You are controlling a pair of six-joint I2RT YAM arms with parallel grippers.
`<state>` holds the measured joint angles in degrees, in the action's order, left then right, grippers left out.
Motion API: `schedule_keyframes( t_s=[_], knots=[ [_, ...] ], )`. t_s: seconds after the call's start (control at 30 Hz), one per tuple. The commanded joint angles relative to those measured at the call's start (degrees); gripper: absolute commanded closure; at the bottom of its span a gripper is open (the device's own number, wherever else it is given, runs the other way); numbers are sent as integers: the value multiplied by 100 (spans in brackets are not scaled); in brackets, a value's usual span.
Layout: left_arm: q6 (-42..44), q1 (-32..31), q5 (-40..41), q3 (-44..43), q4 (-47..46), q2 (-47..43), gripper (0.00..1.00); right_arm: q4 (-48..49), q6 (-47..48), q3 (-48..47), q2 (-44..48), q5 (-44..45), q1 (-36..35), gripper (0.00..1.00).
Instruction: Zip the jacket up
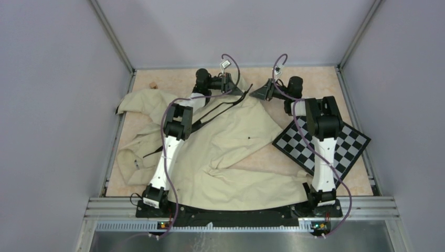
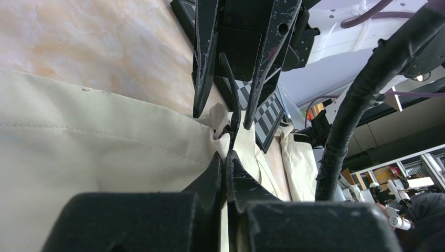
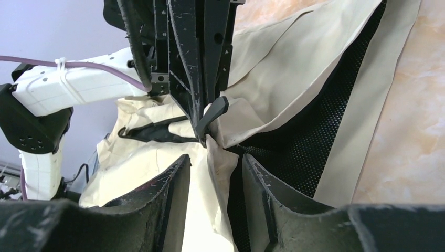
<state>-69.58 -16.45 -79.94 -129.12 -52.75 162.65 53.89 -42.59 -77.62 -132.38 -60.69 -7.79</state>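
Observation:
The cream jacket (image 1: 231, 157) lies wrinkled across the table, its black zipper strip (image 1: 212, 113) running toward the far end. There my left gripper (image 1: 237, 90) is shut on the jacket's edge by the zipper; in the left wrist view the left gripper (image 2: 226, 160) pinches bunched fabric. A black zipper pull (image 3: 215, 111) sticks out just past that grip. My right gripper (image 1: 255, 93) faces it tip to tip. In the right wrist view the right gripper (image 3: 216, 157) is open, a loose fold of cream fabric between its fingers, touching neither. Black mesh lining (image 3: 315, 131) shows beside it.
A black-and-white checkerboard (image 1: 325, 144) lies at the right, partly under the right arm. A small tan object (image 1: 153, 84) sits at the far left of the table. Grey walls close in three sides, and a metal rail (image 1: 241, 202) runs along the near edge.

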Motion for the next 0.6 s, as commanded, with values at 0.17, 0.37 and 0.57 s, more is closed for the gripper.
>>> schedule_keyframes(
  t_s=[0.17,0.37,0.57],
  knots=[
    [-70,-8,-74,-96,-342,-32,100,70,94,-382,94,-87,-156,67],
    [-99,-3,-74,-97,-369,-35,100,-20,79,-543,3,-145,-221,77],
    [-108,-4,-76,-96,-392,-31,100,-183,195,-562,-3,-158,-236,76]
  ],
)
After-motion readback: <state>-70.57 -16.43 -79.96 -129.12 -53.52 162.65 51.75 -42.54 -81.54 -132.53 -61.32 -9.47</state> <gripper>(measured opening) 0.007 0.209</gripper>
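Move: The upright black zipper pull is about 3 cm to the right hand's left, roughly 1 cm ahead and 2 cm higher. The left fingers' tips, still pinching the jacket edge, are about 4 cm to its left, nearly level with it. The dark strip of the open zip is roughly 20 cm left and 11 cm back, and the checkerboard 26 cm right and 19 cm back. From the left hand, the zipper pull is some 2 cm right and 2 cm up, level fore and aft. The left hand keeps its pinch on the jacket edge beside the zip and stays put. After a brief pause the right hand eases left and up, just under 2 cm each way, towards the zipper pull. Its fingers narrow to about half their gap, coming around the base of the pull but not shut; whether they touch it can't be seen. ##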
